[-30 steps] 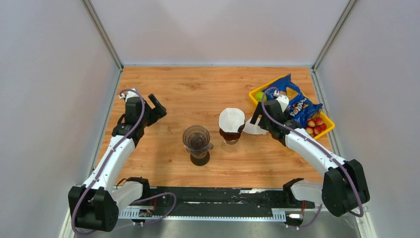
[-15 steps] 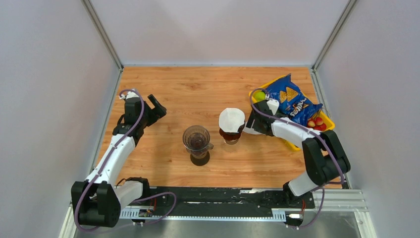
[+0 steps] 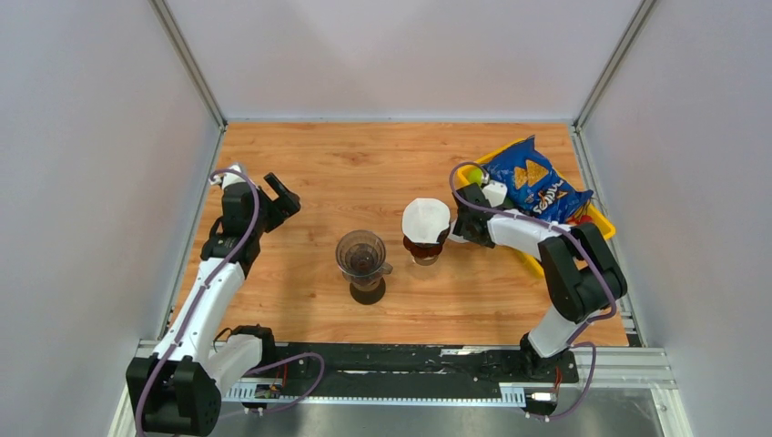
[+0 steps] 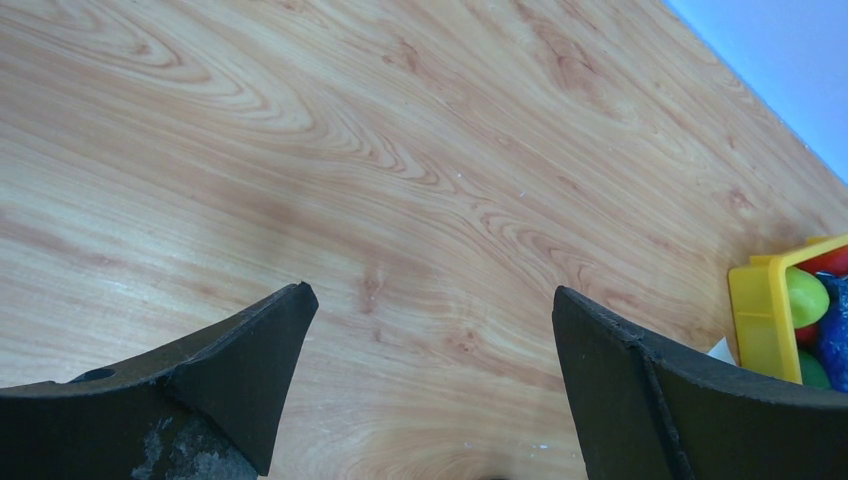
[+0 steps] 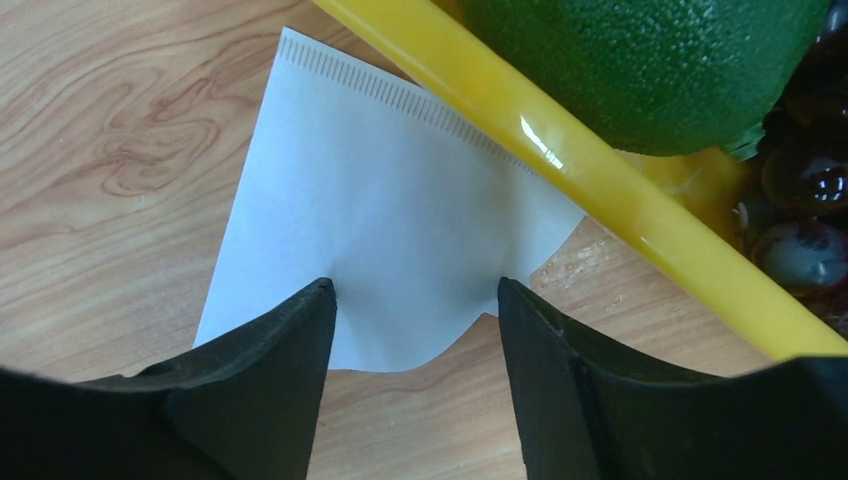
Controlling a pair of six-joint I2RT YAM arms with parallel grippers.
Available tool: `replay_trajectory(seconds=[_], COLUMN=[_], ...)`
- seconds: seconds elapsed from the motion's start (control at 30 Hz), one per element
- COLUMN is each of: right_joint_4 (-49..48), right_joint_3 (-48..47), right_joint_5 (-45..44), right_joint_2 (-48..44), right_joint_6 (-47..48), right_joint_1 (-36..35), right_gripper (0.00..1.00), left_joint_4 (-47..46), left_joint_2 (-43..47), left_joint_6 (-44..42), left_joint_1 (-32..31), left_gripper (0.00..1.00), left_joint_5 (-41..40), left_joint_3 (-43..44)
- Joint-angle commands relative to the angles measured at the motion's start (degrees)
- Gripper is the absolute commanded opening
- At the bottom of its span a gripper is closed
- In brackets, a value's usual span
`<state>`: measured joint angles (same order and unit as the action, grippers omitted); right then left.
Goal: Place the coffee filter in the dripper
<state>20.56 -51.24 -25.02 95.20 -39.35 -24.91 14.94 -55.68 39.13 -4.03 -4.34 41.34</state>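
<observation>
A clear glass dripper (image 3: 362, 255) with a handle stands mid-table. Right of it a brown glass cup (image 3: 424, 248) carries a white cone filter (image 3: 426, 218). Another white coffee filter (image 5: 400, 200) lies flat on the wood against the yellow tray's rim (image 5: 560, 130); the right arm hides it in the top view. My right gripper (image 5: 415, 300) is open, low over this filter's near edge, a finger on each side; it is just right of the cup in the top view (image 3: 462, 228). My left gripper (image 3: 280, 196) is open and empty over bare wood at the left (image 4: 430, 330).
A yellow tray (image 3: 596, 238) at the right holds a blue chip bag (image 3: 535, 187), a green lime (image 5: 650, 60) and dark grapes (image 5: 800, 180). The tray's corner also shows in the left wrist view (image 4: 765, 300). Grey walls enclose the table.
The right arm has folded its elbow in and brought the gripper down over the flat filter by the tray. The left gripper has barely moved.
</observation>
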Motion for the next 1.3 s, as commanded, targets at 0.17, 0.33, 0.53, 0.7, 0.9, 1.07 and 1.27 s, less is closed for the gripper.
replay_trajectory(seconds=[0.17, 0.33, 0.53, 0.7, 0.9, 1.07, 1.27], right_joint_4=[-0.1, -0.1, -0.1, -0.1, -0.1, -0.2, -2.1], right_joint_3=[-0.5, -0.7, -0.9, -0.7, -1.0, -3.7, -10.4], right_joint_5=[0.9, 1.1, 0.5, 0.5, -0.2, 0.9, 4.3], right_joint_2=[2.4, 0.5, -5.1, -12.0, -20.8, -27.5, -31.3], right_joint_6=[-1.8, -0.4, 3.0, 6.6, 10.2, 13.8, 19.3], right_joint_1=[-0.2, -0.2, -0.2, -0.2, -0.2, -0.1, -0.1], right_gripper=[0.45, 0.29, 0.17, 0.12, 0.10, 0.11, 0.12], left_joint_4=[0.3, 0.3, 0.1, -0.3, -1.7, -3.1, -7.7], left_joint_2=[1.8, 1.6, 2.0, 2.6, 3.3, 4.0, 4.9], left_joint_6=[-0.9, -0.9, -1.2, -1.6, -2.2, -3.0, -3.8], left_joint_1=[0.4, 0.4, 0.4, 0.4, 0.4, 0.4, 0.4], left_gripper=[1.00, 1.00, 1.00, 1.00, 1.00, 1.00, 1.00], left_joint_5=[-1.1, -0.7, 0.1, 1.2, 3.8, 8.1, 19.2], left_joint_3=[-0.5, -0.3, -0.3, -0.5, -0.8, -0.8, -0.7])
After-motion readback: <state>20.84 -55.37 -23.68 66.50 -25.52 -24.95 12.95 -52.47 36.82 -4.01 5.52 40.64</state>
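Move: The flat paper coffee filter lies right under my right hand's open fingers, its middle about 3 cm ahead and 1 cm left, a centimetre below. The green fruit in the yellow crate is some 8 cm ahead and 8 cm right; the brown dripper, already lined, stands about 10 cm left and 5 cm back. The empty clear dripper is roughly 23 cm left, 13 cm back. From my left hand the filter lies some 41 cm right, level in reach, 17 cm down. I keep my right hand down at the table beside the crate and close my fingers on the near part of the filter, pinching the paper between the tips. Then I lift it nearly straight up, about 19 cm, fingers tilting some 25 degrees towards level. Near the end my left hand starts drifting right, about 3 cm, rising slightly and turning clockwise. ##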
